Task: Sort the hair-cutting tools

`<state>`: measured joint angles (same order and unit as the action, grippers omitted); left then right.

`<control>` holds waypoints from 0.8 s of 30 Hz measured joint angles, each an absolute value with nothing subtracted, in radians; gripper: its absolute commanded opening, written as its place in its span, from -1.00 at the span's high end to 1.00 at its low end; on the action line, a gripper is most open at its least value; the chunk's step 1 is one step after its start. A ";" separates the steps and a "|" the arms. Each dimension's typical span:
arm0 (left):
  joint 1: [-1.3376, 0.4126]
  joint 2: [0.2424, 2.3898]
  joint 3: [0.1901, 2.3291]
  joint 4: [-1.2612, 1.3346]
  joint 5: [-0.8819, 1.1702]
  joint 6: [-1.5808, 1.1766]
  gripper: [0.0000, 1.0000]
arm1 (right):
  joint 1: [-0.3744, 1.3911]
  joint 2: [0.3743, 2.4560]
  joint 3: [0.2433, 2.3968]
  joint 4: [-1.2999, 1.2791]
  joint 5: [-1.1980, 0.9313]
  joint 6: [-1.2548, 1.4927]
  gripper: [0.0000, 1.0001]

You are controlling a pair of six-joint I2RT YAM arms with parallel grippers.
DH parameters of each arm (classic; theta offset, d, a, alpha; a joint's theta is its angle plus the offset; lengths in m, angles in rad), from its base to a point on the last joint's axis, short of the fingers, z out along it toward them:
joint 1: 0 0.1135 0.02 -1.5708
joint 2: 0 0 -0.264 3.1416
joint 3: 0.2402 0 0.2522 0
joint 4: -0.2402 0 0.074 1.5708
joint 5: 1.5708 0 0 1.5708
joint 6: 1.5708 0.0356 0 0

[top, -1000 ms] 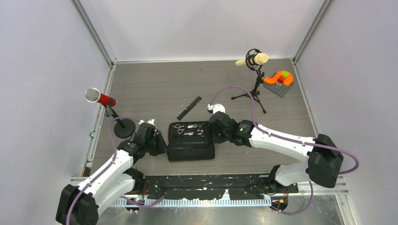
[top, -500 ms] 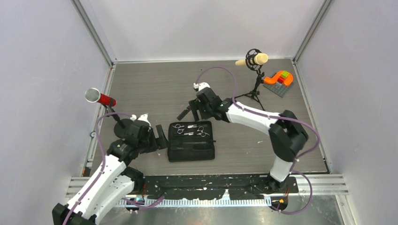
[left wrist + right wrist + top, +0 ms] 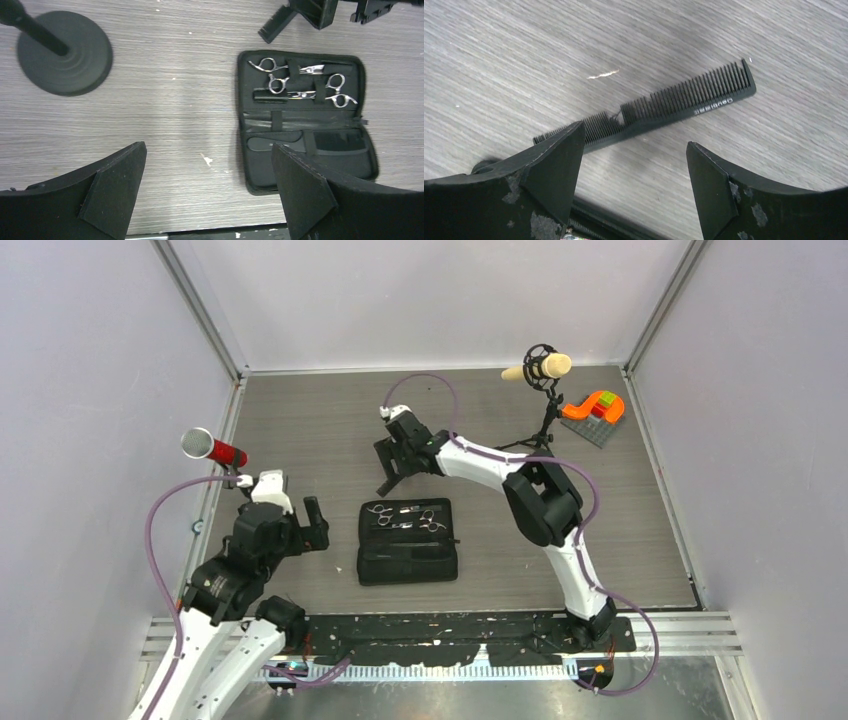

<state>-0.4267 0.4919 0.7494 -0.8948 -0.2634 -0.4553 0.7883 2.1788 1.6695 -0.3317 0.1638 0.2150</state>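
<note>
An open black case [image 3: 408, 555] lies in the middle of the table with two silver scissors [image 3: 380, 512] [image 3: 432, 521] strapped in its upper half. The left wrist view shows the same scissors [image 3: 272, 75] [image 3: 338, 93], with a black comb [image 3: 275, 143] tucked in the lower pocket. A second black comb [image 3: 664, 107] lies loose on the table beyond the case, its near end [image 3: 383, 488] showing. My right gripper [image 3: 634, 137] [image 3: 393, 468] hovers open just above it, holding nothing. My left gripper [image 3: 208, 147] [image 3: 318, 525] is open and empty, left of the case.
A red microphone [image 3: 212, 448] stands at the left, its round black base [image 3: 65, 52] close to my left arm. A beige microphone [image 3: 538, 367] on a tripod stands at the back right, beside orange blocks [image 3: 595, 408] on a grey plate. Metal frame rails border the table.
My left gripper has opened and pulled back to the left, away from the case. My right arm has swung from the case's right side out to the loose comb.
</note>
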 measured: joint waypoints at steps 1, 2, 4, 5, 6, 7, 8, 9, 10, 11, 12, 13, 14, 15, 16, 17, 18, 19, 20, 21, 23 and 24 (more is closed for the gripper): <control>-0.427 0.480 0.749 -0.896 -0.275 -0.440 -0.99 | 0.788 2.199 1.695 -0.339 0.165 0.215 -0.65; -0.427 0.469 0.749 -0.896 -0.285 -0.430 -0.99 | 0.788 2.218 1.718 -0.346 0.165 0.215 -0.65; -0.427 0.450 0.749 -0.896 -0.300 -0.407 -0.99 | 0.788 2.246 1.745 -0.357 0.171 0.216 -0.64; -0.427 0.443 0.749 -0.896 -0.307 -0.395 -0.99 | 0.788 2.257 1.752 -0.368 0.178 0.216 -0.64; -0.427 0.438 0.749 -0.896 -0.316 -0.382 -0.99 | 0.788 2.267 1.756 -0.382 0.184 0.216 -0.64; -0.427 0.435 0.749 -0.896 -0.324 -0.371 -0.99 | 0.788 2.273 1.759 -0.387 0.194 0.221 -0.64; -0.427 0.432 0.749 -0.896 -0.332 -0.358 -0.99 | 0.788 2.278 1.768 -0.393 0.205 0.221 -0.64; -0.427 0.429 0.749 -0.896 -0.341 -0.348 -0.99 | 0.788 2.280 1.773 -0.401 0.214 0.221 -0.64; -0.427 0.426 0.749 -0.896 -0.349 -0.334 -0.99 | 0.788 2.280 1.777 -0.410 0.226 0.222 -0.64; -0.427 0.423 0.749 -0.896 -0.354 -0.328 -0.99 | 0.788 2.280 1.777 -0.414 0.236 0.224 -0.64; -0.427 0.418 0.749 -0.895 -0.362 -0.321 -0.99 | 0.788 2.280 1.777 -0.419 0.250 0.227 -0.64; -0.427 0.412 0.749 -0.894 -0.371 -0.312 -0.99 | 0.788 2.280 1.777 -0.421 0.258 0.231 -0.64; -0.427 0.407 0.749 -0.892 -0.376 -0.307 -0.99 | 0.788 2.280 1.776 -0.421 0.269 0.236 -0.64; -0.427 0.400 0.749 -0.887 -0.382 -0.304 -0.99 | 0.788 2.278 1.770 -0.418 0.277 0.242 -0.64; -0.427 0.392 0.749 -0.882 -0.388 -0.301 -0.99 | 0.786 2.271 1.754 -0.410 0.280 0.252 -0.64; -0.427 0.384 0.749 -0.878 -0.395 -0.299 -0.99 | 0.783 2.262 1.737 -0.403 0.281 0.262 -0.63; -0.427 0.378 0.749 -0.874 -0.402 -0.297 -0.99 | 0.775 2.247 1.707 -0.389 0.281 0.274 -0.63; -0.427 0.374 0.749 -0.872 -0.405 -0.297 -0.99 | 0.765 2.226 1.672 -0.378 0.281 0.286 -0.62; -0.426 0.369 0.748 -0.869 -0.408 -0.295 -0.99 | 0.749 2.200 1.631 -0.369 0.278 0.300 -0.59; -0.426 0.366 0.746 -0.867 -0.410 -0.293 -0.99 | 0.730 2.174 1.589 -0.363 0.274 0.312 -0.58; -0.425 0.363 0.743 -0.864 -0.410 -0.287 -0.99 | 0.684 2.126 1.515 -0.352 0.260 0.337 -0.55; -0.424 0.363 0.741 -0.864 -0.410 -0.285 -0.99 | 0.652 2.094 1.467 -0.343 0.258 0.346 -0.53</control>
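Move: The comb lies flat just under the right hand's open fingers, its middle about 1 cm ahead, 1 cm to the right and 3 cm below. From that hand the open black case is some 17 cm back and 2 cm right, the tripod about 8 cm ahead and 30 cm right. From the left hand the comb is roughly 21 cm ahead, 21 cm right and 16 cm lower. Open right hand sinks 3 cm onto the comb, drags it about 10 cm right; left hand drifts left. ##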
